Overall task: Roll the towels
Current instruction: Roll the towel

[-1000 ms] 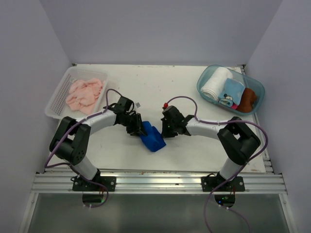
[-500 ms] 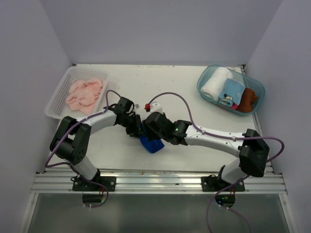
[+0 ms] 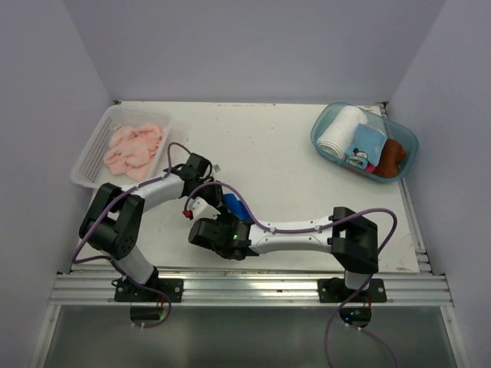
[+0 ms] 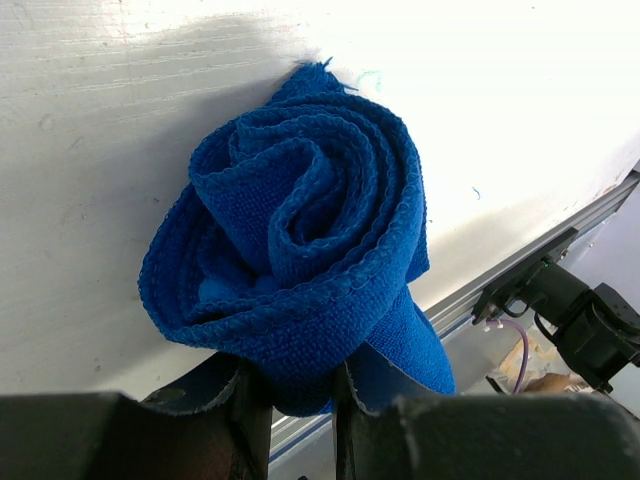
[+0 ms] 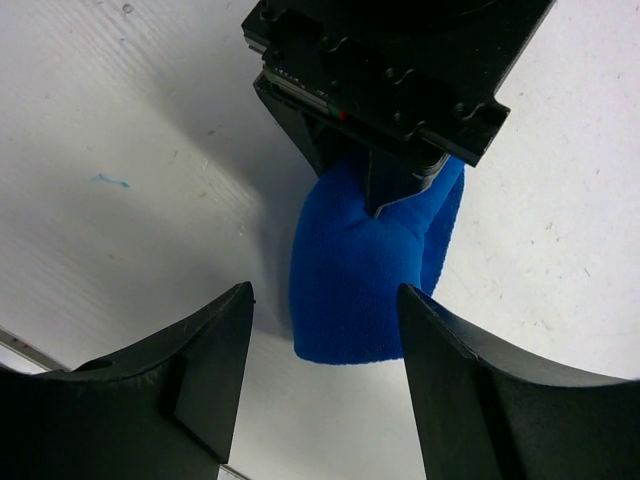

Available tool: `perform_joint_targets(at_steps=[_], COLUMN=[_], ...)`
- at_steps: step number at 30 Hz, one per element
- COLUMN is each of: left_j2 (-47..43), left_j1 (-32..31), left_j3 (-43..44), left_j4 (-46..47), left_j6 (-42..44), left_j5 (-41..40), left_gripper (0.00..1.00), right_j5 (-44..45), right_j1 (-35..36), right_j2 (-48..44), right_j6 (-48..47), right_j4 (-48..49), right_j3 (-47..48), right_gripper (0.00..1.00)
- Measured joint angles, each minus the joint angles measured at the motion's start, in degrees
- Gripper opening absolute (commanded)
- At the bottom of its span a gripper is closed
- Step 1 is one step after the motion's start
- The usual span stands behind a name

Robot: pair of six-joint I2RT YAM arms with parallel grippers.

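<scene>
The royal blue towel lies on the white table as a loose spiral roll. My left gripper is shut on its near fold and shows from the other side as a black block over the towel. My right gripper stands open at the roll's other end, with a finger on each side and not touching it. From above, the right arm lies low across the front of the table, its gripper just in front of the towel and the left gripper. The pale pink towel lies crumpled in a basket.
The white mesh basket stands at the back left. A clear blue tub at the back right holds a rolled white towel, a light blue printed cloth and a brown item. The metal rail borders the near edge.
My right gripper has opened and its arm has swung from the towel's right side down to the near side of it. The left gripper has kept its hold and place.
</scene>
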Motion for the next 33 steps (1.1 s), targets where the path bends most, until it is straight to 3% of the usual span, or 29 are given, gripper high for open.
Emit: perform_joint_targets(at_steps=[13, 20, 23, 25, 28, 33], left_j2=[0.11, 0.11, 0.11, 0.11, 0.11, 0.11], left_j1=[0.0, -0.02, -0.02, -0.04, -0.04, 0.39], left_j3=[0.0, 0.0, 0.0, 0.0, 0.0, 0.0], left_j4=[0.0, 0.13, 0.13, 0.13, 0.15, 0.0], left_j6=[-0.15, -1.29, -1.38, -1.38, -1.36, -1.2], left_j5=[0.02, 0.02, 0.04, 0.04, 0.07, 0.33], left_gripper=[0.25, 0.31, 0.36, 0.39, 0.5, 0.73], right_j5=[0.96, 2.93, 3.5, 3.96, 3.85, -1.6], right_j1=[-0.68, -1.64, -2.21, -2.93, -4.13, -6.97], right_j2=[3.65, 5.25, 5.51, 5.49, 4.63, -0.59], right_j6=[0.83, 3.98, 5.38, 6.34, 7.61, 8.5], right_j4=[1.03, 2.69, 3.32, 3.98, 5.88, 11.17], right_j3=[-2.32, -4.68, -5.29, -6.08, -7.76, -13.18], right_gripper=[0.64, 0.62, 0.56, 0.44, 0.31, 0.23])
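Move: The rolled blue towel has its middle about 4 cm ahead of my right hand, 5 cm to its right and 6 cm below; its near end is closer in. My left gripper, still clamped on it, sits some 5 cm ahead of my right hand, 2 cm to its right and 5 cm lower. From my left hand the roll's middle is roughly 3 cm right and 1 cm back, about level with it. I sink my open right hand about 6 cm onto the near end of the rolled towel, easing some 4 cm right and 3 cm forward and turning roughly 10 degrees clockwise, then close its fingers and pinch that end. My left hand holds its place beside it and, late on, spreads its fingers to give up its grip. ##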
